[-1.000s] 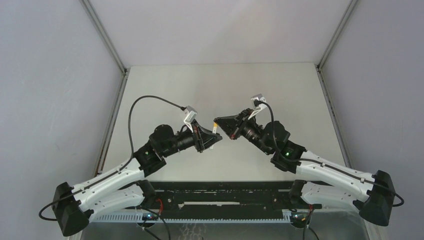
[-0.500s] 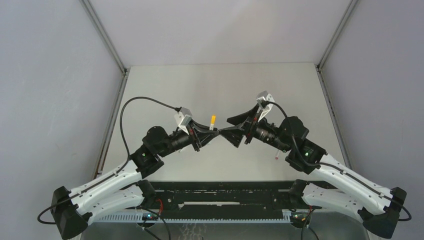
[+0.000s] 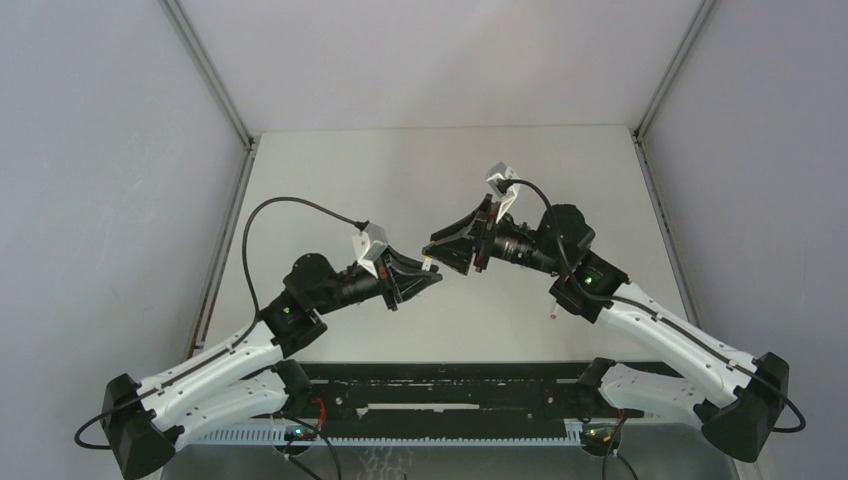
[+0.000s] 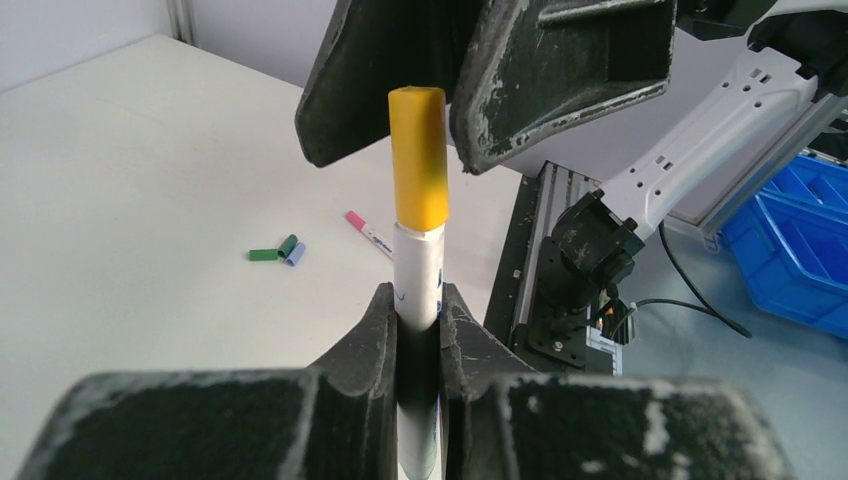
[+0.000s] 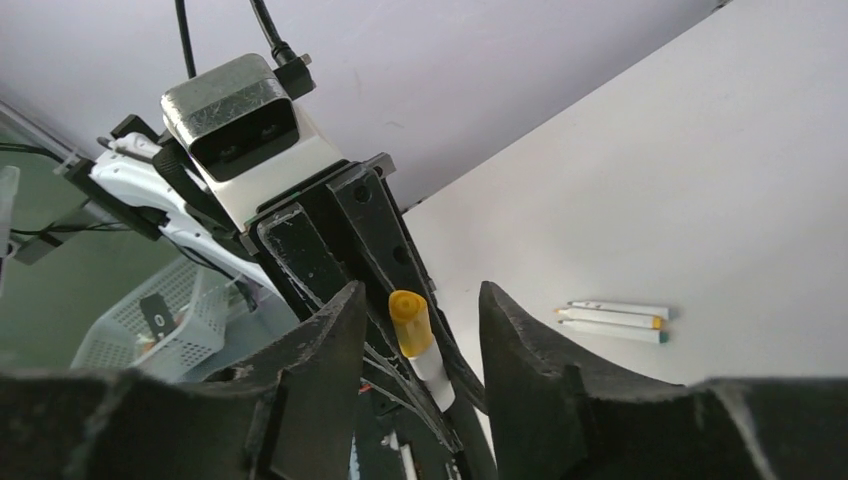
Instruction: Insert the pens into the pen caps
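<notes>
My left gripper (image 4: pixel 417 300) is shut on a white pen (image 4: pixel 418 270). A yellow-orange pen cap (image 4: pixel 418 160) sits on the pen's free end. My right gripper (image 5: pixel 420 300) is open, one finger on each side of that yellow cap (image 5: pixel 411 322) with a gap on both sides. From above, the left gripper (image 3: pixel 418 280) and the right gripper (image 3: pixel 440 250) meet tip to tip over the middle of the table. A green cap (image 4: pixel 264 255) and a blue cap (image 4: pixel 295 254) lie together on the table. A pink-tipped pen (image 4: pixel 368 232) lies near them.
Other white pens (image 5: pixel 615 317) lie side by side on the table. The black rail (image 3: pixel 450 385) with the arm bases runs along the near edge. Blue bins (image 4: pixel 790 230) and a white basket (image 5: pixel 160 330) stand off the table.
The right gripper let go of the yellow cap, opened wide and pulled back. It has since closed partway and come back around the cap. The left gripper kept the pen.
</notes>
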Robot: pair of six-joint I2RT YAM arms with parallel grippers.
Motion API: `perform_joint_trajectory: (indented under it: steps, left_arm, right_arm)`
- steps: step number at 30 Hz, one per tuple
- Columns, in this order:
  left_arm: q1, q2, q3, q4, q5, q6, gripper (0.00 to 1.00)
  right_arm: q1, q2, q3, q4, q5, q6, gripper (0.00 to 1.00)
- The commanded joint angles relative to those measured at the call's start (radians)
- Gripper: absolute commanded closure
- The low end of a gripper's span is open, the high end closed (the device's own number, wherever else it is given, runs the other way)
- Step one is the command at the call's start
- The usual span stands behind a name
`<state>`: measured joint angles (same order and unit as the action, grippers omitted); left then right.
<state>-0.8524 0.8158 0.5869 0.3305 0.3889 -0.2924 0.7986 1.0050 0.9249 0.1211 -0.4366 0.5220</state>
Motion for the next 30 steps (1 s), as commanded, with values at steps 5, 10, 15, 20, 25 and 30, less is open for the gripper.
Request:
perform_joint_trajectory:
  steps: [5, 10, 15, 20, 25, 30]
  left_arm:
    - [0.000, -0.015, -0.008, 0.050, 0.022, 0.017, 1.00]
    - [0.000, -0.011, 0.013, 0.046, 0.015, 0.005, 1.00]
    - [0.000, -0.009, 0.038, 0.063, 0.008, -0.016, 1.00]
    - [0.001, -0.007, 0.071, 0.077, 0.011, -0.044, 1.00]
    - [0.005, -0.017, 0.073, 0.118, -0.003, -0.065, 1.00]
    - [0.015, -0.021, 0.078, 0.163, 0.012, -0.095, 1.00]
  right_arm:
    - [-0.001, 0.009, 0.044, 0.053, -0.061, 0.016, 0.87]
    - [0.014, 0.014, 0.041, -0.021, -0.084, -0.033, 1.00]
    - [0.031, 0.009, 0.018, -0.089, -0.107, -0.074, 1.00]
    - [0.070, 0.010, -0.012, -0.127, -0.096, -0.119, 1.00]
    - [0.074, 0.023, -0.045, -0.121, -0.134, -0.095, 1.00]
    - [0.076, 0.040, -0.073, -0.114, -0.186, -0.059, 1.00]
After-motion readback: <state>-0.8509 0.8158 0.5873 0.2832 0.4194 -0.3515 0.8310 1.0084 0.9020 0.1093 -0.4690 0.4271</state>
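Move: The yellow cap, already on the end of the pen that the left hand holds, sits between the open right fingers, about 1 cm back and 1 cm below their hand point. From the left hand it is roughly 1 cm ahead and 5 cm above. On the table some 34 cm below the right hand lie three pens, about 9 cm ahead and 13 cm left, and the green and blue caps, about 16 cm ahead and 24 cm right. Right fingers shut on the yellow cap and press down about 1.5 cm, the left hand sinking 1 cm. ##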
